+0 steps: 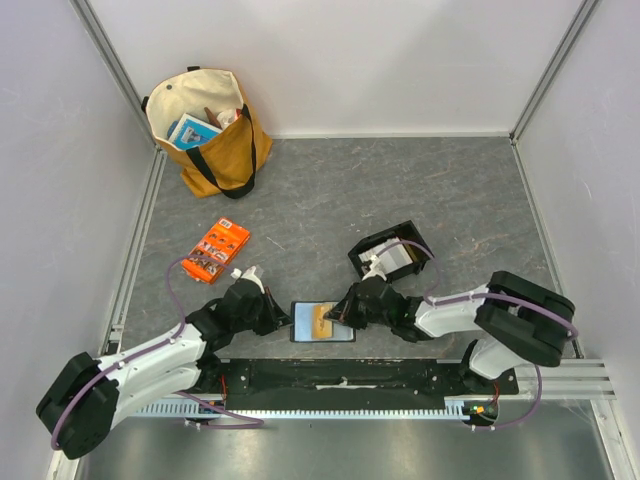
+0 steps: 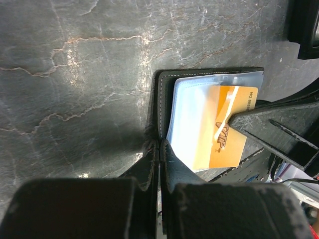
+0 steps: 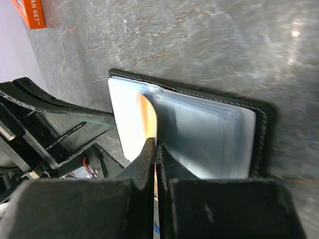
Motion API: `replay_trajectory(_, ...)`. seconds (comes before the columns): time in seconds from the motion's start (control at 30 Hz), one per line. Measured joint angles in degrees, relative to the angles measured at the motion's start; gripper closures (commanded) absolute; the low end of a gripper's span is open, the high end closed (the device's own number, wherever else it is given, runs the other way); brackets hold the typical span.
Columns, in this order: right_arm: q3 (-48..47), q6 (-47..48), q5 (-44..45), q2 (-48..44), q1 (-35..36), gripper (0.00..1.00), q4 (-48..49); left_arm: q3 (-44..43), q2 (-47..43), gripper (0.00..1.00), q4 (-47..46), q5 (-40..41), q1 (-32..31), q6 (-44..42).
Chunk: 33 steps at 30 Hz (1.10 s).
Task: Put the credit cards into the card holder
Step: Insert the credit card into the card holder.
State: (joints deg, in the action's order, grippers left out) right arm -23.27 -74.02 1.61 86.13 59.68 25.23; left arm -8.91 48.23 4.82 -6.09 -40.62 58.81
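The black card holder [image 1: 303, 321] lies open flat near the table's front edge, its pale blue inner slots [image 2: 192, 114] facing up. An orange credit card [image 2: 232, 144] sits partly under the clear slot, its free end sticking out. My right gripper [image 3: 157, 145] is shut on that card [image 3: 148, 119], which shows edge-on between the fingers. My left gripper [image 2: 159, 145] is shut on the holder's stitched black edge [image 2: 162, 94] at its left side. From above, the left gripper [image 1: 287, 318] and the right gripper [image 1: 338, 314] flank the holder. More whitish cards [image 1: 395, 258] lie in a black tray.
The black shallow tray [image 1: 362, 262] stands just behind the right gripper. An orange printed packet [image 1: 217, 250] lies behind the left arm. A tan tote bag [image 1: 205, 125] stands at the back left. Walls enclose the grey table on three sides.
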Motion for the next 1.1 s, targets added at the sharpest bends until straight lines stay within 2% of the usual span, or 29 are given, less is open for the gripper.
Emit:
replay_trajectory(0.23, -2.3, 0.1, -3.2, 4.9, 0.0, 0.98, 4.0, -0.3, 0.5, 0.98, -0.1, 0.0, 0.0, 0.0)
replay_trajectory(0.37, -3.4, 0.3, -4.2, 6.6, -0.1, 0.82, 4.3, -0.3, 0.5, 0.98, -0.1, 0.0, 0.0, 0.0)
replay_trajectory(0.53, -4.9, 1.9, -3.8, 5.4, -0.2, 0.52, 0.2, -0.3, 0.3, 0.98, 0.0, 0.1, 0.0, 0.0)
replay_trajectory(0.6, -5.4, 3.1, -2.4, 2.6, 0.0, 0.47, -3.4, -0.3, 0.1, 0.98, 0.0, 0.1, 0.0, 0.0)
replay_trajectory(0.8, -8.1, 8.1, 1.7, -3.5, 0.3, 0.46, -15.2, -0.3, -0.3, 0.98, 0.2, 0.0, 0.0, 0.0)
replay_trajectory(1.1, -14.0, 10.8, 0.9, 2.9, 2.3, 0.52, -17.7, -0.3, -0.3, 0.98, 0.2, 0.0, 0.0, 0.0)
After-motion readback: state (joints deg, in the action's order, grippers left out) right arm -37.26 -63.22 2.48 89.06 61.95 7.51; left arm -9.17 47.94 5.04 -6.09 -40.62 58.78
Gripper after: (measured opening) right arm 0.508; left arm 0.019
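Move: The right fingertips, shut on the free right edge of the orange card, have the holder's left pocket about 5 cm to their left and 1 cm below; the card's middle is some 2 cm left. The right pocket's middle lies roughly 2 cm right and 1 cm back. The black card box stands about 15 cm ahead and 13 cm right. From the left fingertips, that left pocket is about 4 cm to the right and 1 cm lower, level ahead. Still pinching the card's free edge, the right hand pushes it left into the holder's left pocket, about 2.5 cm. Its fingers then open to about half as it backs off right and rises some 2 cm; it swings left again over the card, sinking about 1 cm, the wrist tipping its left side down some 10 degrees and turning slightly counter-clockwise. The left hand keeps its shut fingertips still on the holder's left edge. ##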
